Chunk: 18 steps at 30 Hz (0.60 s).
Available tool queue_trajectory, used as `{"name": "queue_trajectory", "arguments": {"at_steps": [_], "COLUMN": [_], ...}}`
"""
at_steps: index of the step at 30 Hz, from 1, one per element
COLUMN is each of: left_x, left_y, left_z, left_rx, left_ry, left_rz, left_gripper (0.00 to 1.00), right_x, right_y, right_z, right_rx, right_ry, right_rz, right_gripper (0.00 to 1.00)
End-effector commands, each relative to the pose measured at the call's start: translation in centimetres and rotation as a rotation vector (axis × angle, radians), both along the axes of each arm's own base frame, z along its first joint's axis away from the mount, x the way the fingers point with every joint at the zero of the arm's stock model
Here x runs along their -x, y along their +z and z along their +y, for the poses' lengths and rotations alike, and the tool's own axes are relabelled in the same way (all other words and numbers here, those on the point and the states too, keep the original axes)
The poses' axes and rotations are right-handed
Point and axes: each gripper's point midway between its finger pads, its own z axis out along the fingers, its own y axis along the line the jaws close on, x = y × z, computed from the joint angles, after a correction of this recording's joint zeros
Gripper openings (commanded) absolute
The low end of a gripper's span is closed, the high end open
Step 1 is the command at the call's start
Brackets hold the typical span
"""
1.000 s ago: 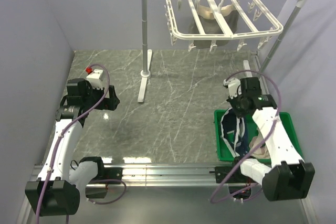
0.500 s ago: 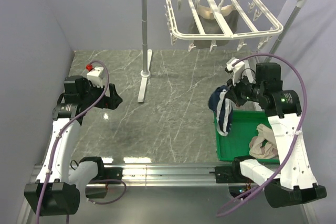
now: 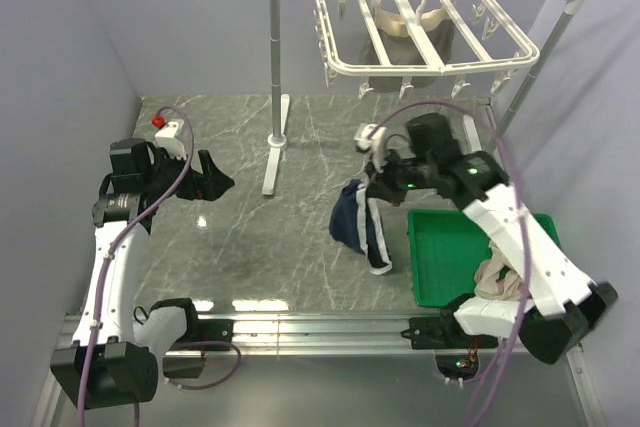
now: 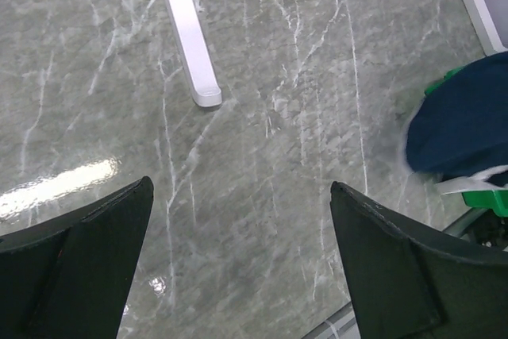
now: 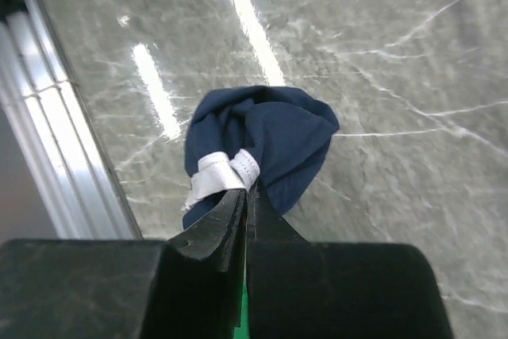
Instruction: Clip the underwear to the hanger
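Observation:
The navy underwear [image 3: 362, 223] with white piping hangs in a bunch above the marble floor, left of the green bin. My right gripper [image 3: 378, 187] is shut on its white band, and the wrist view shows the underwear [image 5: 262, 144] drooping from the closed tips of the right gripper [image 5: 248, 188]. The white hanger [image 3: 425, 35] with its clips hangs from the pole at the back, above and behind. My left gripper [image 3: 215, 185] stands open and empty at the left. In its own view the left gripper [image 4: 240, 196] spans bare floor, with the underwear [image 4: 468, 125] at the right edge.
A green bin [image 3: 455, 257] holding a beige garment [image 3: 503, 279] sits at the right front. The white pole stand [image 3: 273, 67] has its foot [image 4: 190, 45] on the floor mid-left. An olive-grey garment [image 3: 408, 32] hangs behind the hanger frame. Purple walls close in on both sides.
My right arm has lifted the underwear out of the green bin and swung it left over the floor. The left arm has drawn slightly back and left, still open.

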Motion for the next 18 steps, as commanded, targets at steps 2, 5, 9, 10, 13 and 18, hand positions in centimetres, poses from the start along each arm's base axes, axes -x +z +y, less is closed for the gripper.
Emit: {"name": "queue_trajectory", "arguments": {"at_steps": [2, 5, 9, 10, 13, 18], "left_x": [-0.5, -0.6, -0.4, -0.1, 0.6, 2.2], "left_y": [2.5, 2.7, 2.5, 2.4, 1.5, -0.9], "left_z": [-0.5, -0.3, -0.3, -0.3, -0.3, -0.8], "left_rx": [0.045, 0.071, 0.080, 0.074, 0.006, -0.107], "left_ry": [-0.034, -0.040, -0.072, -0.084, -0.136, -0.293], "left_rz": [-0.046, -0.046, -0.055, -0.053, -0.087, -0.127], "left_gripper": [0.99, 0.99, 1.00, 0.99, 0.99, 0.99], "right_x": [-2.5, -2.6, -0.3, 0.7, 2.0, 1.7], "right_y": [-3.6, -6.8, -10.1, -10.6, -10.9, -12.5], "right_z": [4.6, 8.4, 11.6, 12.2, 11.6, 7.6], "right_rx": [0.070, 0.161, 0.211, 0.209, 0.185, 0.209], "right_ry": [-0.033, -0.044, 0.017, 0.047, 0.053, -0.035], "right_rz": [-0.030, -0.038, 0.040, 0.066, 0.113, 0.162], "right_gripper": [0.00, 0.07, 0.64, 0.73, 0.84, 0.79]}}
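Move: The right hand already holds the bunched navy underwear, hanging from its shut fingers, and takes it to bare table about 11 cm to its left, 2 cm back and some 25 cm below. The green bin's middle stands roughly 29 cm to its right and 6 cm back; the left rack foot lies about 22 cm ahead and 21 cm left. From the open left hand, that bare spot is some 22 cm right, 7 cm back and 21 cm below. The right hand swings down and left together, sinking about 14 cm and going some 11 cm left, away from the bin towards the open table between the two arms, while the wrist tips the fingers some 15 to 20 degrees more steeply down. Partway down the shut fingers spring open to about four fifths and let go of the underwear, and the hand then eases roughly 2 cm back to the right, having also drawn about 3 cm back towards the base, ending open above the cloth. ##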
